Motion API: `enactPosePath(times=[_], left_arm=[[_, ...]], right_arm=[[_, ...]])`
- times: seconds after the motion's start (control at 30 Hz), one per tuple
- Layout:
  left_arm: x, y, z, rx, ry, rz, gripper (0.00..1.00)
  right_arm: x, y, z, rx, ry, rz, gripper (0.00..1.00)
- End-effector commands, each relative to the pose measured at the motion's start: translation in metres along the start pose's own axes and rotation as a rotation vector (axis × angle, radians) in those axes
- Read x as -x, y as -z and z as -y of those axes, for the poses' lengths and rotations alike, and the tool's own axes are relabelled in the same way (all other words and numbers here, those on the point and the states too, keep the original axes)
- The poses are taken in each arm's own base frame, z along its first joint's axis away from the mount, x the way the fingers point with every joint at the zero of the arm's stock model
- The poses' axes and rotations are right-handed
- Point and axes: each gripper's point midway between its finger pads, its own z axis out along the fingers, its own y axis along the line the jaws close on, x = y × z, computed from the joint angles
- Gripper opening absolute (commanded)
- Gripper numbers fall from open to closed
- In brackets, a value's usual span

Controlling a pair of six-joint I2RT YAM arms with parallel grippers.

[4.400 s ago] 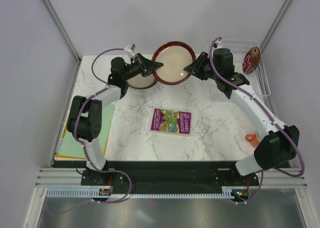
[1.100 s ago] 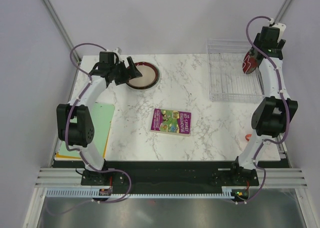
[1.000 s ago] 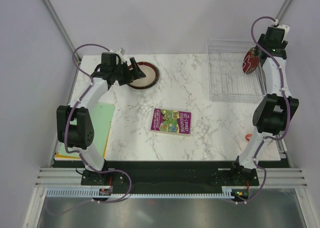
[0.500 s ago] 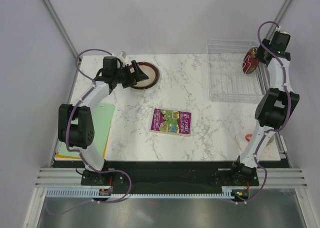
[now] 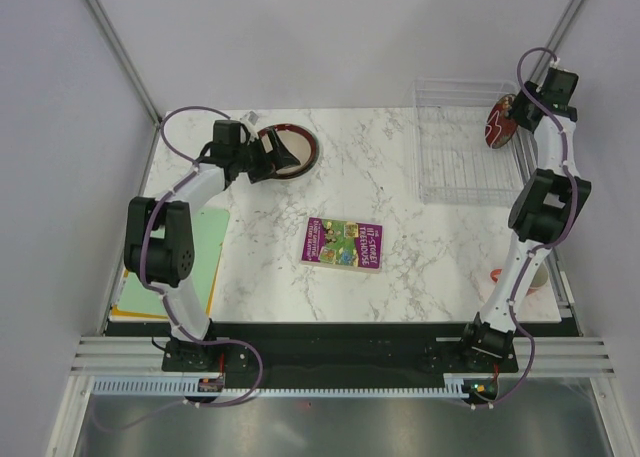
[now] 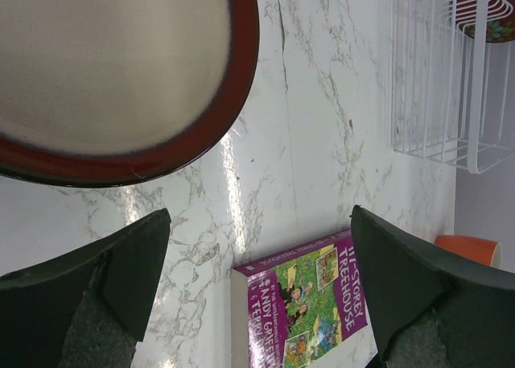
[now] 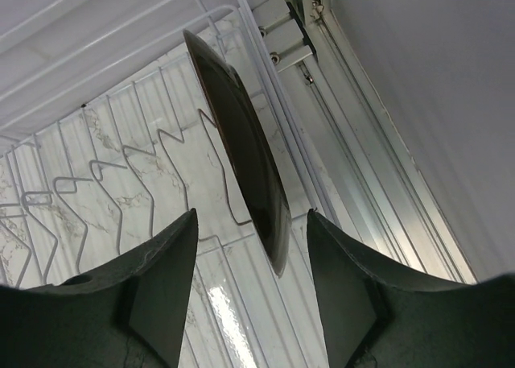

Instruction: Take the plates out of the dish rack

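Observation:
A dark brown plate with a red pattern [image 5: 500, 120] stands upright at the right end of the clear dish rack [image 5: 462, 147]. My right gripper [image 5: 518, 112] hangs over it. In the right wrist view that plate [image 7: 241, 150] is edge-on between the open fingers [image 7: 165, 287], with a gap on each side. A brown plate with a cream centre [image 5: 292, 153] lies flat on the table at the back left. My left gripper [image 5: 272, 153] is open beside it, holding nothing. The left wrist view shows that plate [image 6: 121, 62] just beyond the wide-open gripper [image 6: 259, 223].
A purple book [image 5: 343, 244] lies mid-table, also seen in the left wrist view [image 6: 302, 303]. A small orange cup [image 5: 500, 275] sits at the right edge behind the right arm. Green and yellow sheets [image 5: 195, 262] lie at the left edge. The rack's wire ribs [image 7: 121, 191] stand beside the plate.
My right gripper has swung up behind the rack to straddle the upright plate, and its jaws have widened. The left gripper has shifted slightly along the flat plate, still open.

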Motion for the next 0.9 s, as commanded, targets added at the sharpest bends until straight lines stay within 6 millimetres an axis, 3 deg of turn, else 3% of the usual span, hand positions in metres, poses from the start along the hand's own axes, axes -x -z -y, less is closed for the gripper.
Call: enactPosePath(times=[0.0, 0.23, 0.57, 0.73, 0.8, 0.87], left_arm=[[0.002, -0.009, 0.003, -0.026, 0.006, 0.009, 1.0], [-0.002, -0.014, -0.003, -0.015, 0.004, 0.002, 1.0], [-0.003, -0.019, -0.005, -0.012, -0.003, 0.003, 1.0], [-0.006, -0.021, -0.005, -0.01, 0.002, -0.004, 1.0], [-0.008, -0.022, -0.004, -0.012, 0.001, -0.006, 1.0], [-0.009, -0.023, -0.005, -0.013, 0.003, -0.01, 1.0]], right_arm=[[0.03, -0.003, -0.009, 0.04, -0.013, 0.08, 0.63], [0.025, -0.027, -0.008, 0.044, -0.03, 0.087, 0.58], [0.024, -0.042, -0.01, 0.057, -0.028, 0.109, 0.49], [0.03, -0.037, -0.014, 0.051, 0.003, 0.126, 0.36], [0.032, -0.034, -0.016, 0.047, 0.017, 0.133, 0.21], [0.032, -0.033, -0.015, 0.034, 0.037, 0.138, 0.15]])
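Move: The last plate stands on edge in the dish rack, its middle about 5 cm ahead of the right hand, some 2 cm left and 8 cm below. The rack's right rim lies about 3 cm ahead, 3 cm right and 7 cm below; the dish rack's middle is roughly 12 cm left, 1 cm ahead and 12 cm below. From the left hand the plate lies nearly 60 cm right, 14 cm ahead and slightly lower. The right hand goes some 3 cm forward, then about 4 cm down, and pinches the plate's rim. ##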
